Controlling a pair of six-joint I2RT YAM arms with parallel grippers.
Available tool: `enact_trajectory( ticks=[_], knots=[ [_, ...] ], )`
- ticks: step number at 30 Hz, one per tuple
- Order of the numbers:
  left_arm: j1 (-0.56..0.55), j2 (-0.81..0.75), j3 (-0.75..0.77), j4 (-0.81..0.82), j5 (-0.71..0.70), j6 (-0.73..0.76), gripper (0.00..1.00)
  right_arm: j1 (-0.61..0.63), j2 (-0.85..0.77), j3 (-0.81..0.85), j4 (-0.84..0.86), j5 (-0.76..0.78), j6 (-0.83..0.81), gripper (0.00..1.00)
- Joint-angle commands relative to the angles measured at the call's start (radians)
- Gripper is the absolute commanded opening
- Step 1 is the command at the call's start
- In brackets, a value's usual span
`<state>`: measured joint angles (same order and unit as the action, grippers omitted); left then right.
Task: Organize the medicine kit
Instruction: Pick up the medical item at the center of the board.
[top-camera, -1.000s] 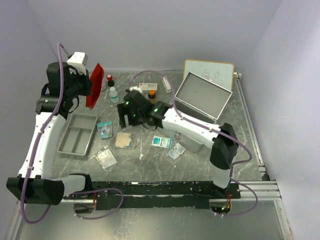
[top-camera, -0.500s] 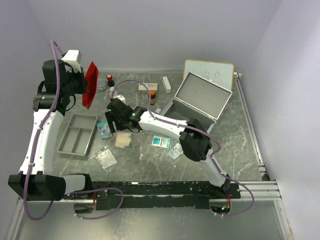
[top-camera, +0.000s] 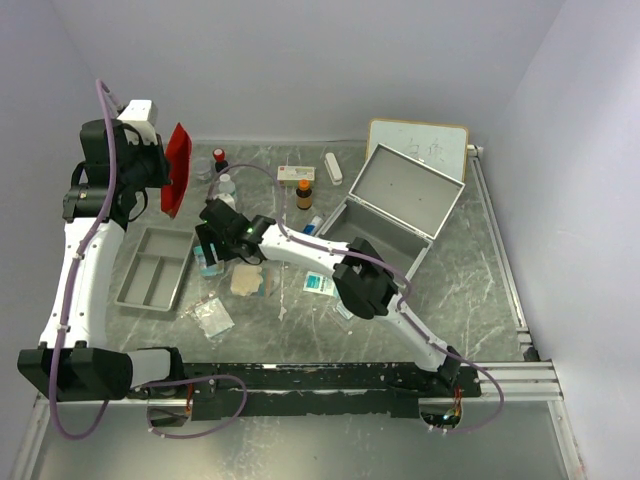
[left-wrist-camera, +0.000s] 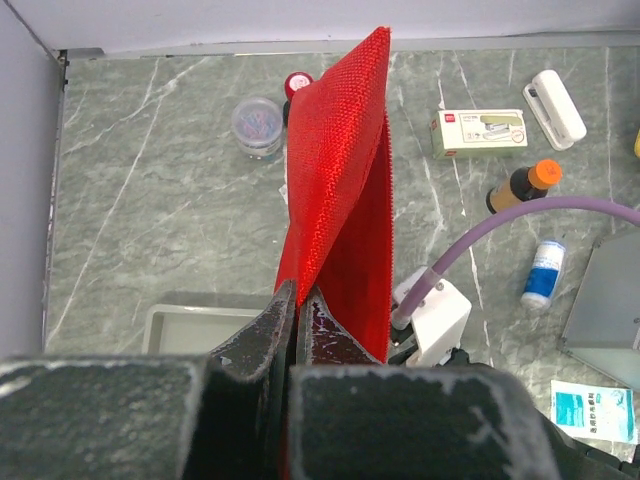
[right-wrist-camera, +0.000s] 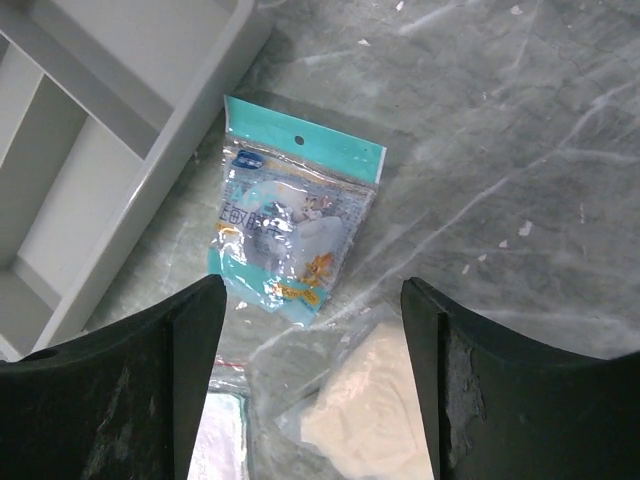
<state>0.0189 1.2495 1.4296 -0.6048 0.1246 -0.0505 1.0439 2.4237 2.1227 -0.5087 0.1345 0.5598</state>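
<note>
The medicine kit (top-camera: 405, 190), a silver case, stands open at the back right with its lid tilted back. My left gripper (left-wrist-camera: 297, 300) is shut on the lower edge of a red pouch (left-wrist-camera: 335, 180) and holds it upright in the air above the table's left side (top-camera: 177, 170). My right gripper (right-wrist-camera: 313, 290) is open and hovers low over the table, left of the case. Between and just beyond its fingers lie a teal-edged packet (right-wrist-camera: 295, 230) and a clear bag with a beige pad (right-wrist-camera: 365, 420). Nothing is between the fingers.
A grey divided tray (top-camera: 155, 268) lies on the left, its corner beside the teal packet (right-wrist-camera: 90, 130). Small bottles (top-camera: 304, 190), a white box (top-camera: 295, 173) and a whiteboard (top-camera: 418, 140) line the back. Sachets (top-camera: 320, 284) and a clear bag (top-camera: 213, 315) lie at the front.
My right arm has swung left from in front of the case to above the teal packet, its jaws narrowing slightly. My left arm has drawn the red pouch a little left and up.
</note>
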Motion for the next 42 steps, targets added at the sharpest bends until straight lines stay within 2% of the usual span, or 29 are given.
enact_trajectory(
  ticks=[1,10,18,26,31,37,39,42],
  knots=[
    [0.009,-0.004,0.024,0.008,0.024,-0.008,0.07,0.005,0.035,0.019,0.053,-0.028,0.008,0.72],
    [0.034,-0.01,0.018,0.005,0.042,-0.006,0.07,-0.009,0.099,0.038,0.123,-0.038,-0.032,0.72],
    [0.035,-0.013,0.013,0.003,0.054,-0.008,0.07,-0.044,0.098,-0.033,0.235,-0.073,-0.051,0.72],
    [0.035,-0.006,0.012,0.009,0.061,-0.011,0.07,-0.057,0.114,-0.059,0.257,-0.134,-0.05,0.65],
    [0.035,-0.003,0.013,0.007,0.065,-0.007,0.07,-0.058,0.124,-0.082,0.31,-0.196,-0.037,0.52],
    [0.035,0.003,0.014,0.008,0.068,-0.002,0.07,-0.056,0.136,-0.098,0.337,-0.249,-0.033,0.5],
    [0.035,0.004,0.015,0.008,0.071,-0.002,0.07,-0.057,0.135,-0.112,0.346,-0.26,-0.032,0.41],
    [0.035,0.005,0.014,0.008,0.073,-0.002,0.07,-0.059,0.129,-0.134,0.359,-0.273,-0.024,0.1]
  ],
)
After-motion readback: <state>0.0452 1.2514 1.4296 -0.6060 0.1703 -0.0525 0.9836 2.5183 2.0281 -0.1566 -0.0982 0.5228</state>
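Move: The blue pouch, the item to pick up, lies about 3 cm ahead of the right hand, 3 cm to its left and some 5 cm below its open fingers. The grey tray's middle is roughly 14 cm left of the pouch and 2 cm nearer, the gauze bag 10 cm right of it and 5 cm nearer; the clear bag sits about 11 cm back from the hand and 2 cm left. From the left hand the pouch is some 6 cm back, 5 cm right and 31 cm below. The blue pouch's teal header is what the right hand takes: the open hand sinks about 4 cm while edging some 3 cm left, slides about 3 cm forward low over the table, then eases back 1.5 cm as the fingers close on the header's right corner. The hand tilts some 15 degrees, bringing the fingers flatter. The left hand stays, still holding the red pouch aloft. ##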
